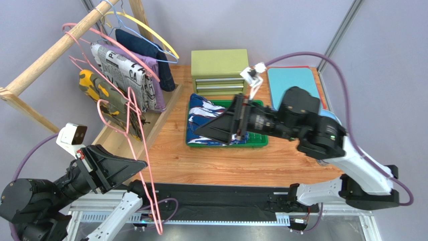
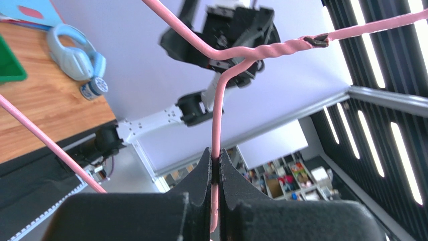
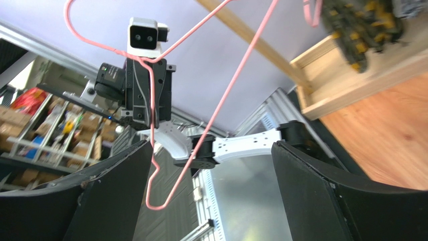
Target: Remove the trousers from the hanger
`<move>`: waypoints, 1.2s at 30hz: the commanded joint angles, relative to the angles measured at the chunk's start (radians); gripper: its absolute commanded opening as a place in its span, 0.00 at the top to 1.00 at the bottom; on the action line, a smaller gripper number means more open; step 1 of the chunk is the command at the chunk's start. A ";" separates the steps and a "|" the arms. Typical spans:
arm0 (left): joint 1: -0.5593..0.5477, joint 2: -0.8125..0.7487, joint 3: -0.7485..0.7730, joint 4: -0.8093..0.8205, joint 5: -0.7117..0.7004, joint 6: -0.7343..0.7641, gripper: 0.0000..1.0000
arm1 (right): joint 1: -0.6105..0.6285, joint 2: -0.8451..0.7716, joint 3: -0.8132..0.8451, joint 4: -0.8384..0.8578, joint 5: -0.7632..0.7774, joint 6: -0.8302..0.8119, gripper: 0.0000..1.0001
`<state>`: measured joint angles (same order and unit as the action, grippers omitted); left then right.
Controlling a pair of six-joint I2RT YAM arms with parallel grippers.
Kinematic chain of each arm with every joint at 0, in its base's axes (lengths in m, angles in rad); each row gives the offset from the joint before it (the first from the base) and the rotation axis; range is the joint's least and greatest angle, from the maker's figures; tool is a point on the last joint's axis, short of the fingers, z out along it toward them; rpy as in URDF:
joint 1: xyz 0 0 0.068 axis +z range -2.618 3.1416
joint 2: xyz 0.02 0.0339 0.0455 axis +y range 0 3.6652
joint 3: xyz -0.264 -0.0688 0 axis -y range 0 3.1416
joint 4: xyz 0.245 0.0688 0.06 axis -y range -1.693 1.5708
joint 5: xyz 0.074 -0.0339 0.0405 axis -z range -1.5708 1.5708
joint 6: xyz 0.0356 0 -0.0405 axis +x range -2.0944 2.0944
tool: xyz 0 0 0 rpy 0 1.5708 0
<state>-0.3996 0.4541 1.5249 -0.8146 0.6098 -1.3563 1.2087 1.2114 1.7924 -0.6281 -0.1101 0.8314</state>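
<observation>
The blue trousers (image 1: pixel 205 114) with a white and navy print lie bunched in the green tray (image 1: pixel 254 140), off the hanger. Over them my right gripper (image 1: pixel 200 131) hovers open and empty; in the right wrist view its fingers (image 3: pixel 212 146) stand wide apart. The bare pink wire hanger (image 1: pixel 152 203) hangs at the front left, clear of the rack. My left gripper (image 1: pixel 143 164) is shut on it. In the left wrist view the jaws (image 2: pixel 216 163) pinch the wire just below the twisted neck (image 2: pixel 271 48). The hanger's hook (image 3: pixel 155 208) shows in the right wrist view.
A wooden rack rail (image 1: pixel 55 50) at the back left carries a camouflage garment (image 1: pixel 108 100), a newspaper-print garment (image 1: pixel 125 70) and a yellow hanger (image 1: pixel 150 32). An olive drawer box (image 1: pixel 219 70) stands behind the tray, a blue mat (image 1: pixel 291 83) to its right. Headphones (image 2: pixel 75 50) lie on the table.
</observation>
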 commanded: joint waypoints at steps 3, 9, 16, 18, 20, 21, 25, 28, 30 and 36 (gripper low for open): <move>-0.001 0.032 0.053 -0.083 -0.215 0.025 1.00 | 0.005 -0.136 -0.016 -0.223 0.245 -0.075 0.06; -0.001 0.145 0.115 -0.037 -0.272 0.057 1.00 | 0.003 -0.187 -0.079 -0.251 0.257 -0.049 0.08; -0.001 0.287 0.142 0.103 -0.295 0.055 1.00 | 0.003 -0.217 -0.074 -0.282 0.289 -0.051 0.08; -0.001 0.316 0.149 0.117 -0.356 0.060 1.00 | 0.005 -0.228 -0.065 -0.294 0.303 -0.058 0.08; -0.001 0.337 0.139 0.155 -0.407 0.060 1.00 | 0.005 -0.234 -0.061 -0.311 0.314 -0.063 0.08; -0.001 0.346 0.136 0.160 -0.427 0.060 1.00 | 0.005 -0.237 -0.056 -0.321 0.322 -0.067 0.08; -0.002 0.383 0.129 0.158 -0.569 0.060 1.00 | 0.003 -0.248 -0.056 -0.346 0.337 -0.072 0.08; -0.001 0.403 0.133 0.173 -0.677 0.074 1.00 | 0.005 -0.265 -0.060 -0.354 0.354 -0.068 0.08; -0.001 0.428 0.144 0.186 -0.720 0.098 1.00 | 0.003 -0.273 -0.060 -0.363 0.366 -0.064 0.08; -0.001 0.532 0.188 0.212 -0.809 0.098 1.00 | 0.003 -0.302 -0.059 -0.397 0.411 -0.069 0.08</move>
<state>-0.3996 0.9138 1.6657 -0.6811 -0.1017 -1.2915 1.2087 0.9325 1.7088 -1.0039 0.2447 0.7795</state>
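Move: The emptied pink hanger is already in the left hand's closed fingers. The rack's rod, where it is being taken, lies some 32 cm ahead, 17 cm left and about 6 cm above that hand. Below the rod, the camouflage trousers hang about 24 cm ahead and 14 cm left of the left hand, the newspaper-print trousers about 31 cm ahead and 10 cm left. From the right hand, the rod is roughly 22 cm ahead, 35 cm left. The pink hanger, still pinched by the left hand, is carried forward about 24 cm towards the rack's rod, some 2.5 cm higher, as the wrist swings about 40 degrees counter-clockwise and the fingers tip slightly down. The empty right hand stays wide open and withdraws some 12 cm to the right, sinking about 5 cm. ##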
